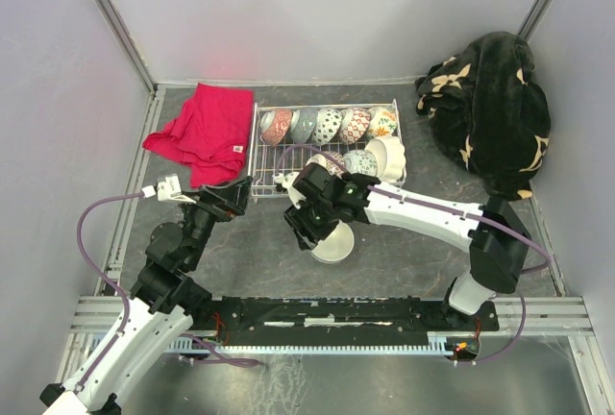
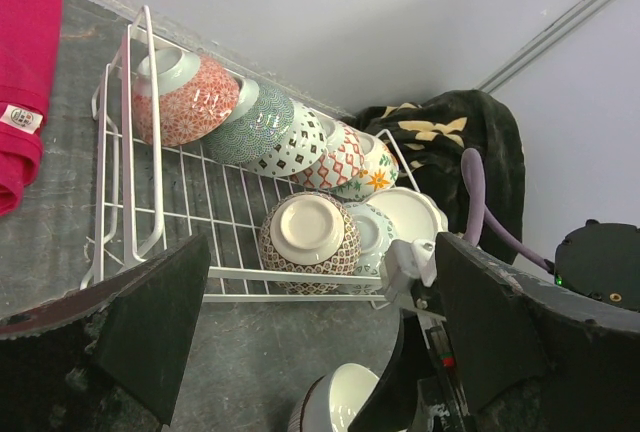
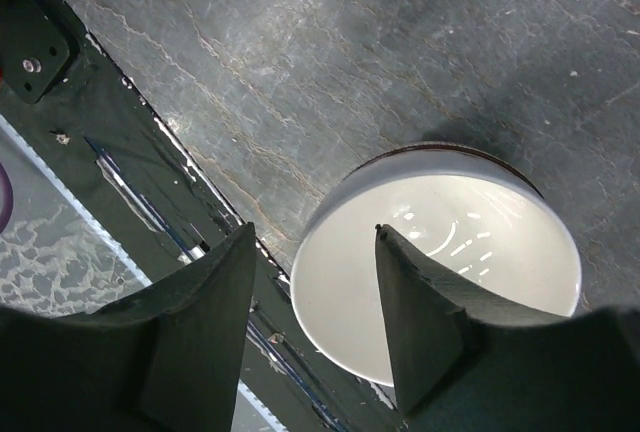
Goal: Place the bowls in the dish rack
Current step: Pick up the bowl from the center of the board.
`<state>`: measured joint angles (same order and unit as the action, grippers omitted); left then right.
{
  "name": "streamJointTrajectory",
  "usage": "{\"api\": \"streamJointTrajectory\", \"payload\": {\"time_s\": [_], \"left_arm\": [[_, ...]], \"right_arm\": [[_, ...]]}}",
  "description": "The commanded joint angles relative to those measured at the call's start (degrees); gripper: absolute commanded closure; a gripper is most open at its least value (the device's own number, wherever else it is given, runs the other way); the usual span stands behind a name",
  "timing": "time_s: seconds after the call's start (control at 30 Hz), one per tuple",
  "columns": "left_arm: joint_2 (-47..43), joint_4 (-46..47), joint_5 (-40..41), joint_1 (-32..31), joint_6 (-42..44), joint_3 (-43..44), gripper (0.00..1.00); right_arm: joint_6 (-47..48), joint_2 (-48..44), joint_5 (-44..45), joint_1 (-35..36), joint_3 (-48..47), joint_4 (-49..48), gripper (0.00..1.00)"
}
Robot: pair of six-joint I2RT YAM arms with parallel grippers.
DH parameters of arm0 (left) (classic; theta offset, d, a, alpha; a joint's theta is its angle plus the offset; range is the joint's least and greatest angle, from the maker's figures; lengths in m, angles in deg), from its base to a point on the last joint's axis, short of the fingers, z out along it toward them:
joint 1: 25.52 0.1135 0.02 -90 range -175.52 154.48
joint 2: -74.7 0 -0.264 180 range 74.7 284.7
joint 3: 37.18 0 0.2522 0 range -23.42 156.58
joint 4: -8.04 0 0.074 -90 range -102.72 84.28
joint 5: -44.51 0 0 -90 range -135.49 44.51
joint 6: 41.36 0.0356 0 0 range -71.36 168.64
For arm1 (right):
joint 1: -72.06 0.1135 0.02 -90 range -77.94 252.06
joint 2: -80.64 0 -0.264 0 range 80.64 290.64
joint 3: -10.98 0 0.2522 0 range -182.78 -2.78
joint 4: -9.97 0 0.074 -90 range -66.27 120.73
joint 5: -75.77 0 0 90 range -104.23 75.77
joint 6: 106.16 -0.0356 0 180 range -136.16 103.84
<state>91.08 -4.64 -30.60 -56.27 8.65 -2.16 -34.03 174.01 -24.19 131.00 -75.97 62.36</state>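
Note:
The white wire dish rack (image 1: 255, 151) (image 2: 130, 152) holds several patterned bowls (image 1: 327, 127) on edge along its back row, and three more (image 1: 363, 160) (image 2: 310, 242) at its front right. One bowl (image 1: 336, 245) (image 3: 470, 262) (image 2: 345, 397), white inside and dark-striped outside, sits upright on the table just in front of the rack. My right gripper (image 1: 312, 228) (image 3: 312, 229) hangs open over it, with one finger above the bowl's inside, the other outside its rim. My left gripper (image 1: 231, 199) (image 2: 320, 244) stands wide open and empty by the rack's front left corner.
A red cloth (image 1: 207, 132) lies left of the rack. A black floral blanket (image 1: 490, 112) is heaped at the back right. Grey walls close in the table on three sides, and a black rail (image 1: 336, 314) runs along the near edge.

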Motion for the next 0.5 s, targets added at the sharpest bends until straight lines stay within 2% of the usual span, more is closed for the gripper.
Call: {"api": "streamJointTrajectory", "payload": {"time_s": [0.0,0.23,0.4,0.47], "left_arm": [[-0.3,2.6,-0.3,-0.2,2.3,1.4,0.01],[-0.2,2.6,-0.2,-0.2,2.3,1.4,0.01],[0.0,2.6,-0.3,-0.2,2.2,1.4,0.01],[-0.1,2.7,-0.3,-0.2,2.2,1.4,0.01]], "right_arm": [[1.7,1.8,1.6,1.6,-3.9,1.5,0.43],[2.2,3.7,2.7,2.9,-5.1,2.8,0.52],[2.5,4.5,3.2,3.2,-5.7,3.4,0.63],[2.5,4.8,3.5,3.4,-6.0,3.7,0.73]]}}
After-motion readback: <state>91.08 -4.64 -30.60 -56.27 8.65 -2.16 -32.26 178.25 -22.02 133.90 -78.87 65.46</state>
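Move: The bowl at the center of the board has its middle about 5 cm to the right of the right hand, 1 cm ahead and some 4 cm lower; the open fingers hang over its left rim. In the rack's near row, the brown-patterned bowl is roughly 17 cm ahead and 6 cm right of the hand, the blue-grey bowl 17 cm ahead and 12 cm right, both about level in height. From the left hand, the center bowl is about 17 cm right, 6 cm back and 18 cm down. One finger inside the bowl and one outside, the right hand brings its pads down around the left rim and closes them to a little over half their starting gap; firm contact can't be made out yet. It sinks about 1.5 cm and eases some 1 cm back towards its base, the fingers tilting roughly 5 degrees nearer to vertical, then slows as the closing goes on. ##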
